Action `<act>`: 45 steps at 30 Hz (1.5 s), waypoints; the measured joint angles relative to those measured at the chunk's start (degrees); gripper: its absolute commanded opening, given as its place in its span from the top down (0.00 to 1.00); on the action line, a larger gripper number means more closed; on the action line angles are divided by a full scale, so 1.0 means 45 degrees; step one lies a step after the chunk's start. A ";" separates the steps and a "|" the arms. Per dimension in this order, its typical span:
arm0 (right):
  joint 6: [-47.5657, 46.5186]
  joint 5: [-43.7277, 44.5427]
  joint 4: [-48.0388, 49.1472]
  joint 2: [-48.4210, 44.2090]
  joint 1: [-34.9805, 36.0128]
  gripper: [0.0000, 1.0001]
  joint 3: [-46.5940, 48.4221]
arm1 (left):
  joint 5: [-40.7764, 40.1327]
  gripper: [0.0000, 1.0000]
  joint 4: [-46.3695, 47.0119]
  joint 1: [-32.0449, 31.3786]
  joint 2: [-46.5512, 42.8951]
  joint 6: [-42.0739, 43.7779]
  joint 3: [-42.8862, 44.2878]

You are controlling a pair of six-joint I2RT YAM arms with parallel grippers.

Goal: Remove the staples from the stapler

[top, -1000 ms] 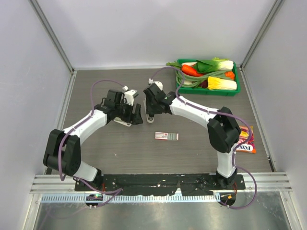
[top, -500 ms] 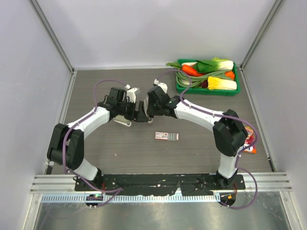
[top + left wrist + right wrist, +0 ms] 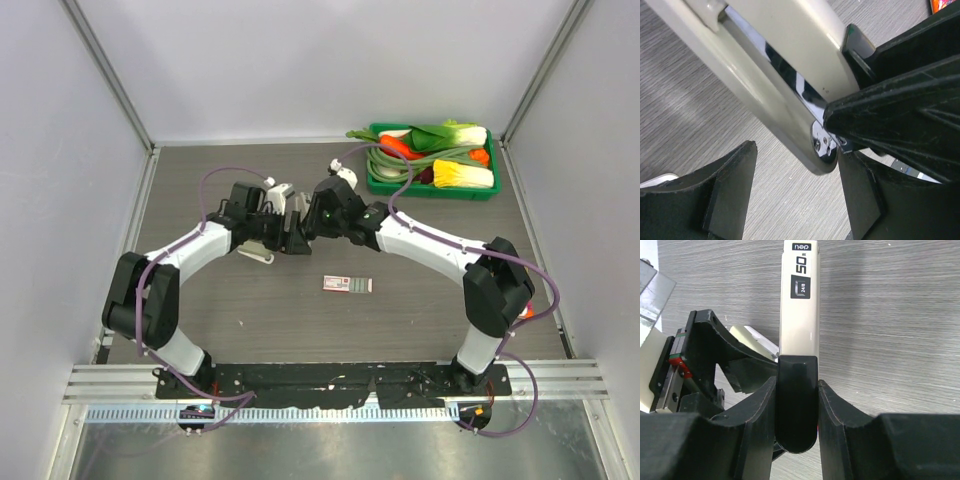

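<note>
The stapler has a beige top with a "50 24/8" label and a black rear cap. My right gripper is shut on that black cap, the stapler pointing away from it. In the top view both grippers meet at the table's middle, the right gripper beside the left gripper. In the left wrist view the stapler shows two beige halves with a chrome channel between them. Its rounded end sits between my left gripper's spread fingers, with a clear gap on the left. The staples are hidden.
A flat pink-and-white box lies in front of the grippers. A green tray of toy vegetables stands at the back right. A red snack packet lies by the right arm. A small white object lies under the left arm.
My right gripper has risen a little beside the left gripper, and its elbow has moved right. The left gripper has shifted slightly right.
</note>
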 measured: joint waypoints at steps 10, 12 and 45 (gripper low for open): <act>0.0699 -0.0452 0.0748 -0.0029 -0.0015 0.99 -0.0767 | 0.0301 0.53 0.0053 -0.0019 0.0058 0.0340 0.0000; 0.0772 -0.0461 0.0850 -0.0073 -0.0019 0.99 -0.0937 | 0.0457 0.63 0.0053 -0.0044 0.0058 0.0568 0.0000; 0.0141 -0.1749 0.0889 -0.1530 -0.0131 0.99 -0.2152 | -0.2875 0.73 0.0695 -0.0199 -0.0831 0.5561 -0.1209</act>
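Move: The stapler is already up off the table, its black nose held in the right fingers. The front tip of its base lies almost between the open left fingers, about 1 cm ahead of that hand; from the right hand the tip is some 2 cm back, 2 cm left and 4 cm below. The staple box lies about 11 cm right of the left hand, 10 cm back and 9 cm lower, and the other stapler some 12 cm to its left, 2 cm back, equally low. The left fingers close and pinch the plate end of the stapler's base, then pull it leftward, down and a little forward, about 5 cm away from the nose, the wrist tilting some 30 degrees. The right hand keeps its grip on the nose, sinks slightly, then draws back towards its base, roughly 3.5 cm in all. ##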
